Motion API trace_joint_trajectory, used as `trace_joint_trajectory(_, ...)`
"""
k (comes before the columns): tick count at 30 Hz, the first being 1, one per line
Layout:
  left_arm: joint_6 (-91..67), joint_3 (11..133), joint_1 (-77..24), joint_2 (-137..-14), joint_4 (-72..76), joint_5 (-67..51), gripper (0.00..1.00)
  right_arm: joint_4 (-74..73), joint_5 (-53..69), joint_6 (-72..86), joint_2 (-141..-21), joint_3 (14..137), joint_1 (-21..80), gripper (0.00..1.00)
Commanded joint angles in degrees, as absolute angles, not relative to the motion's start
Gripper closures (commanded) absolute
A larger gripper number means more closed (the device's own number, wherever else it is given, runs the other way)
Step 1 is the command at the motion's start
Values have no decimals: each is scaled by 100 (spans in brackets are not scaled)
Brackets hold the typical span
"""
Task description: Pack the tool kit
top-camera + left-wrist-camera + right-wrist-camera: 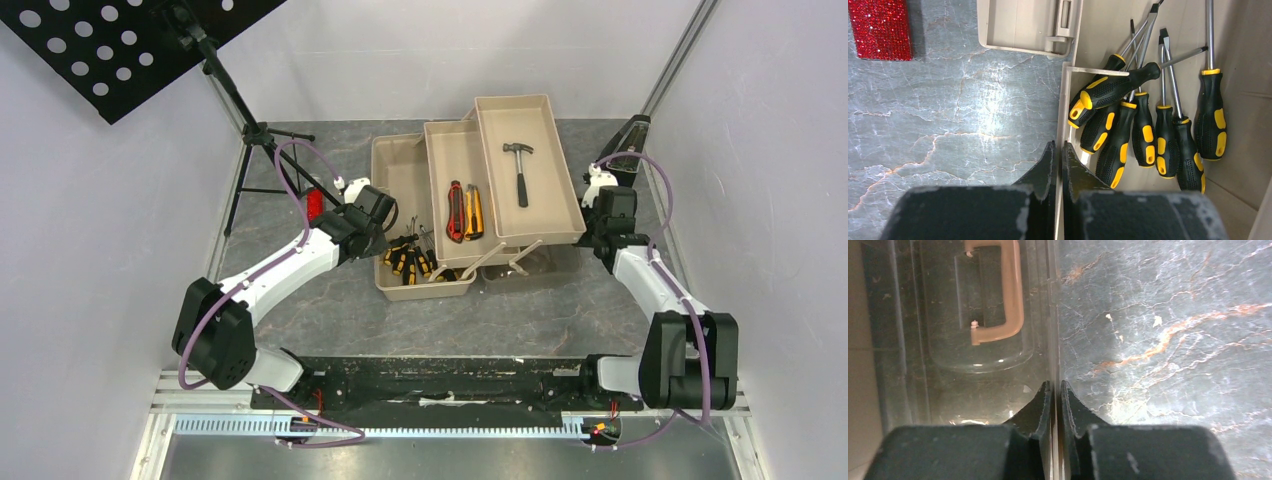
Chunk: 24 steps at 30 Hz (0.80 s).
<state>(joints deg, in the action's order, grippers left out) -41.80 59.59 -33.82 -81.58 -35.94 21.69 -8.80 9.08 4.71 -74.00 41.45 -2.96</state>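
Observation:
The tool kit's tan toolbox [400,165] stands open at the middle of the table, its trays [560,170] folded out to the right. Several yellow-and-black screwdrivers [1148,125] lie in the bottom box [408,260]. A red utility knife [455,211] and a yellow one [473,211] lie in the middle tray. My left gripper [1058,145] is shut on the bottom box's left wall [1066,100]. My right gripper [1056,383] is shut on the thin edge of the clear lid [973,375], which carries a pale handle [1008,290].
A hammer [519,172] lies in the top tray. A red glittery bar [880,27] rests on the table left of the box. A black music stand [120,45] on a tripod [265,150] stands at the back left. White walls close in both sides.

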Motion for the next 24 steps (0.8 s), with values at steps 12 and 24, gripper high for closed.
trace_joint_trajectory(12, -4362, 5919, -3340, -7941, -3217, 2180, 96, -1040, -768, 53, -6261, 4920, 174, 100)
trace_joint_trajectory(24, -4509, 5885, -3370, -7921, -2800, 1506, 96, -1646, -2299, -1062, -6083, 6074, 855, 100)
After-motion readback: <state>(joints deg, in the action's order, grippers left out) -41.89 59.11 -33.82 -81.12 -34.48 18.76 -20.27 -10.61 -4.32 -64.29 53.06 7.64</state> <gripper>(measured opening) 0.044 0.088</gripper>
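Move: Out at the lid's free right rim, the right hand already pinches it, with the tool box base about 27 cm to its left and 2 cm farther out. The upper tray's middle is some 9 cm left and 9 ahead, the hammer in it 11 left and 9 ahead; the black case stands 13 ahead and 6 right. The left hand holds the base's left rim, the base's middle roughly 7 cm ahead and 7 right of it. Lifting the clear lid by its free rim, the right hand goes almost straight up about 10.5 cm, keeping its pinch, while the wrist rolls some 20 degrees, right side rising, and the fingers tip up about 10. The left hand keeps its pinch on the base rim, staying put until it gives about 1 cm to the right at the end. ##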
